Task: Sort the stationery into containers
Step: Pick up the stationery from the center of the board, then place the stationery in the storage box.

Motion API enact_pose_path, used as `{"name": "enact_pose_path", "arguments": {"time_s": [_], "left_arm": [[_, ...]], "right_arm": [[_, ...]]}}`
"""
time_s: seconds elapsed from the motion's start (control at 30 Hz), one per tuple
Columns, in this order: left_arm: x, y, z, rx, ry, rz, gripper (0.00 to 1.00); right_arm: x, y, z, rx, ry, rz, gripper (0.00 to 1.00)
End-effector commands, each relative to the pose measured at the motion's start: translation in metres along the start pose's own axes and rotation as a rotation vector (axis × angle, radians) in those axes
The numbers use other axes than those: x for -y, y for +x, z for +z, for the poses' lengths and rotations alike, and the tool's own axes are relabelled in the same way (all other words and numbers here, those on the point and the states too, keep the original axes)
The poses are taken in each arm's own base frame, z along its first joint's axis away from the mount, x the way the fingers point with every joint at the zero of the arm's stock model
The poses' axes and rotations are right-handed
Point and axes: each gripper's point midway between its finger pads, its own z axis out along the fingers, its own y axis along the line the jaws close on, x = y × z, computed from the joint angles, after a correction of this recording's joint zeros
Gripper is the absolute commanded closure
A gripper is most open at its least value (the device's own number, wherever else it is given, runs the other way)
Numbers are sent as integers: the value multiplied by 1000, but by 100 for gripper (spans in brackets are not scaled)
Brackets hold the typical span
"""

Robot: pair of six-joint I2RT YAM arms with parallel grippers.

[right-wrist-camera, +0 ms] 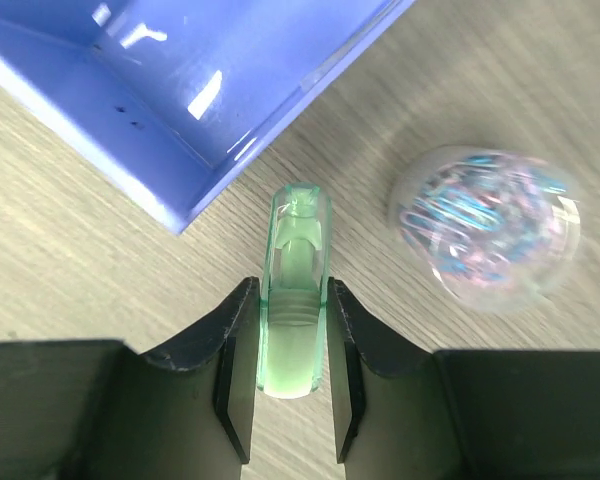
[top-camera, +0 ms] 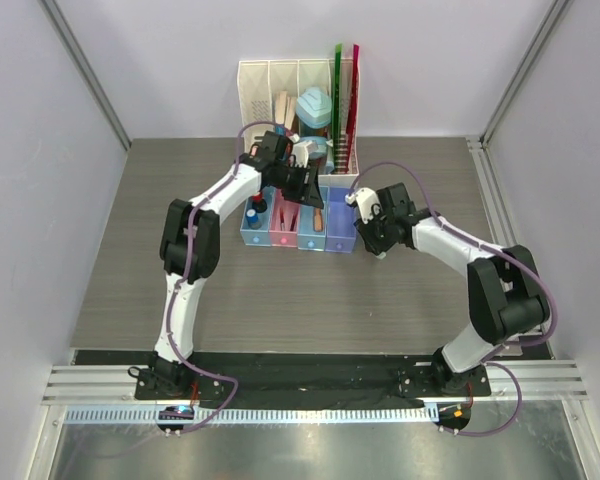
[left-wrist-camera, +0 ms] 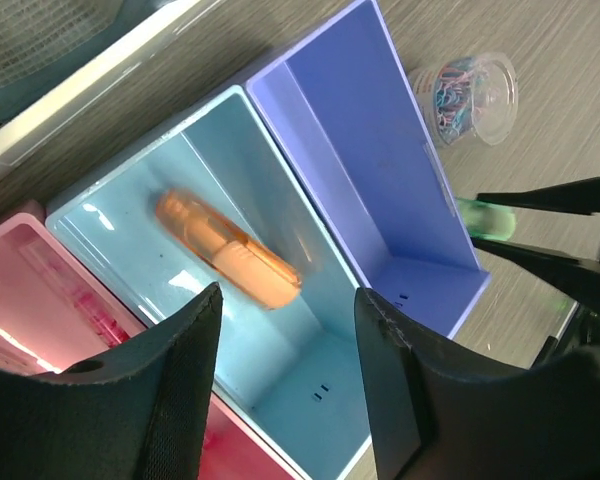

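Observation:
The containers stand in a joined row: blue (top-camera: 252, 232), pink (top-camera: 282, 234), light blue (top-camera: 311, 236) and purple (top-camera: 340, 236). My left gripper (left-wrist-camera: 290, 380) hangs open over the light blue bin (left-wrist-camera: 180, 160). Nothing is between its fingers. A blurred orange piece (left-wrist-camera: 230, 250) lies inside that bin. My right gripper (right-wrist-camera: 290, 288) is shut on a stubby green piece (right-wrist-camera: 298, 230), low over the table just off the purple bin's corner (right-wrist-camera: 180, 90). A clear round disc (right-wrist-camera: 485, 225) filled with coloured paper clips sits beside the green piece.
The white slotted rack (top-camera: 270, 85) with rulers and teal items stands right behind the bins. Small red- and blue-capped cylinders (top-camera: 253, 212) sit in the blue bin. The pink bin (left-wrist-camera: 40, 290) holds thin red items. Grey walls enclose the table.

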Motion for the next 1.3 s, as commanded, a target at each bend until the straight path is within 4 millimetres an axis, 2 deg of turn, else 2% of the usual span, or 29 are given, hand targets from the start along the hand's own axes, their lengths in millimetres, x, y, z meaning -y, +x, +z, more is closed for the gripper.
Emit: {"name": "enact_pose_path", "arguments": {"time_s": [0.0,0.17,0.2,0.33,0.37,0.4,0.43,0.47,0.5,0.53,0.57,0.6,0.63,0.67,0.7,0.73,0.77,0.8,0.87,0.93,1.17,1.27], "left_arm": [[26,-22,-23,44,46,39,44],[45,-31,-50,79,45,103,43],[52,-34,-60,89,43,121,43],[55,-27,-83,82,-18,179,43],[54,-24,-89,79,-33,213,43],[49,-11,-90,49,-55,209,43],[50,-12,-103,63,-99,234,43],[45,-7,-108,49,-127,275,42],[36,10,-109,8,-159,273,42],[36,13,-120,10,-191,291,42],[28,20,-125,-7,-234,300,41],[20,39,-127,-59,-249,320,40],[16,47,-131,-77,-271,332,39],[16,49,-144,-69,-307,352,36],[8,68,-144,-113,-324,360,34],[5,75,-149,-125,-342,372,29],[5,75,-162,-108,-387,390,27],[-1,89,-164,-138,-402,397,24],[1,92,-180,-115,-438,421,15],[-5,107,-187,-135,-466,425,9],[-3,140,-212,-167,-499,450,3],[1,147,-221,-163,-503,461,1]], "right_arm": [[4,-22,-30,88,40,-18,99],[7,-39,-56,150,65,-17,99],[9,-49,-66,184,76,-17,99],[4,-74,-89,267,49,1,99],[2,-80,-92,287,35,7,99],[1,-91,-97,313,23,22,99],[-1,-96,-97,324,7,31,99],[-6,-103,-99,341,-22,35,99],[-9,-114,-102,364,-39,50,99],[-12,-123,-100,383,-57,53,99],[-17,-132,-102,408,-80,53,99],[-20,-137,-101,422,-100,73,99],[-26,-147,-99,449,-118,64,99],[-30,-154,-94,454,-135,64,99],[-34,-158,-90,459,-144,60,99],[-43,-166,-87,470,-161,45,99],[-45,-171,-78,461,-170,44,99],[-49,-175,-74,465,-183,40,99],[-54,-185,-62,470,-207,51,99],[-56,-192,-53,488,-229,65,99],[-54,-199,-12,493,-248,73,99],[-53,-204,4,486,-254,77,99]]}}
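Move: The right gripper already holds the green bottle just off the table. Its goal, the light-blue compartment with the orange bottle inside, is centred about 17 cm to its left and 9 cm ahead, a couple of centimetres lower. The purple compartment lies between, some 10 cm left and 9 ahead; the clip jar stands 7 cm ahead and 4 right. From the open left gripper, that light-blue compartment is roughly 2 cm right, 4 back and 7 below. Keep the green bottle pinched and lift the right gripper about 14 cm, then swing it left over the purple compartment, edging forward and tipping the fingertips leftward, and sink halfway back down towards the light-blue compartment. Meanwhile clear the left gripper out: up first, then some 18 cm left and 16 back, spreading its empty fingers wide and turning them downward. ##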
